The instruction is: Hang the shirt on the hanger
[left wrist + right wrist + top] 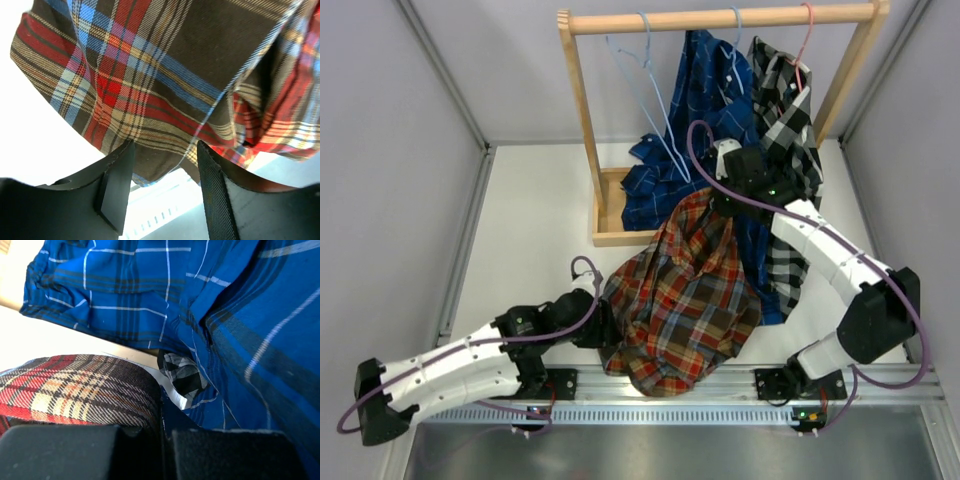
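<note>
The red-orange plaid shirt hangs bunched over the table's near middle, lifted at its top. My right gripper is shut on that top fold; in the right wrist view the shirt is pinched between the closed fingers of the right gripper. My left gripper is at the shirt's lower left edge. In the left wrist view the left gripper is open, with the shirt's hem reaching just between the fingertips. The light-blue hanger hangs bare on the wooden rail, behind and left of the right gripper.
A wooden rack stands at the back, with its rail across the top. On it hang a navy blue plaid shirt and a black-and-white plaid shirt on a pink hanger. The navy shirt is right behind my right gripper.
</note>
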Controlling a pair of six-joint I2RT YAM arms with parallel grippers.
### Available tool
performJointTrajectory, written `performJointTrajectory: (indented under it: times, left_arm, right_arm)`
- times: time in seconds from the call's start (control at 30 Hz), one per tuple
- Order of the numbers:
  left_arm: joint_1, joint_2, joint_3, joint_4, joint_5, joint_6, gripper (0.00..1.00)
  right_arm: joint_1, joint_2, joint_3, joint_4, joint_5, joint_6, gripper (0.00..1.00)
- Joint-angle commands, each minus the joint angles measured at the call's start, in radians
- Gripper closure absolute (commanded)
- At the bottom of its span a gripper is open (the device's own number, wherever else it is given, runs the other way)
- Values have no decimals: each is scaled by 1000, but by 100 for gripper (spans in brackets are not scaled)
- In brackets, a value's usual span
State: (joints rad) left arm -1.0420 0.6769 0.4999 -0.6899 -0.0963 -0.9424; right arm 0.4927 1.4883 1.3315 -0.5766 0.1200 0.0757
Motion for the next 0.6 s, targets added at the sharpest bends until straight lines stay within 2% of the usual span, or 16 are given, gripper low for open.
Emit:
performJointTrajectory:
  times: [0.0,0.1,0.13,0.23,0.27,0.3,0.33,0.37,0.5,0.57]
  left_arm:
    - [-29,42,-4,39,-60,-29,43]
    - [-32,70,-4,73,-62,-22,37]
    - [-32,78,-4,72,-71,-19,40]
    - [-32,99,-12,76,-115,-35,60]
    - [-32,104,-15,84,-123,-36,60]
    - [-32,114,-23,96,-131,-36,66]
    - [-32,119,-24,102,-138,-38,78]
    - [-32,124,-23,102,-149,-45,100]
    - [-32,110,-1,69,-268,-94,100]
    - [-29,95,57,6,-434,-152,100]
  right_arm:
    - [-17,7,63,-5,-17,12,100]
    - [-16,12,66,-6,-28,12,100]
    - [-17,9,66,-6,-29,10,100]
    - [-16,-3,63,-5,-39,12,100]
    - [-17,-8,60,-3,-43,10,100]
    - [-17,-13,60,-6,-43,9,100]
    - [-17,-19,58,-6,-43,7,100]
    - [-19,-23,57,-6,-43,7,100]
    - [-19,-51,31,-5,-63,19,100]
    - [-19,-83,-3,-3,-89,27,100]
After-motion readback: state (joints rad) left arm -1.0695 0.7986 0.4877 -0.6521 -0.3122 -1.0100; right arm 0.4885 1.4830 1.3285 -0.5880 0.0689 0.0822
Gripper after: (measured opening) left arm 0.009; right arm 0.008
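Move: Just ahead of and about 3 cm below the left hand's open fingers lies the left edge of the plaid shirt, near its bottom end. The rack base's near left corner is some 20 cm ahead and 3 cm to the left, a little lower than the hand; the hanging blue shirt's hem is about 30 cm to the right and 7 cm ahead. From the right hand, that plaid edge lies some 26 cm back, 22 cm left and 15 cm lower. Sinking about 2.5 cm onto the plaid shirt's left edge, the left hand shuts its half-open fingers and pinches the cloth. While closing it eases forward, some 3 cm in all, and a little left towards the rack, its left side rolling up by under 10 degrees. The right hand stays nearly still, keeping its grip on the shirt's top. ##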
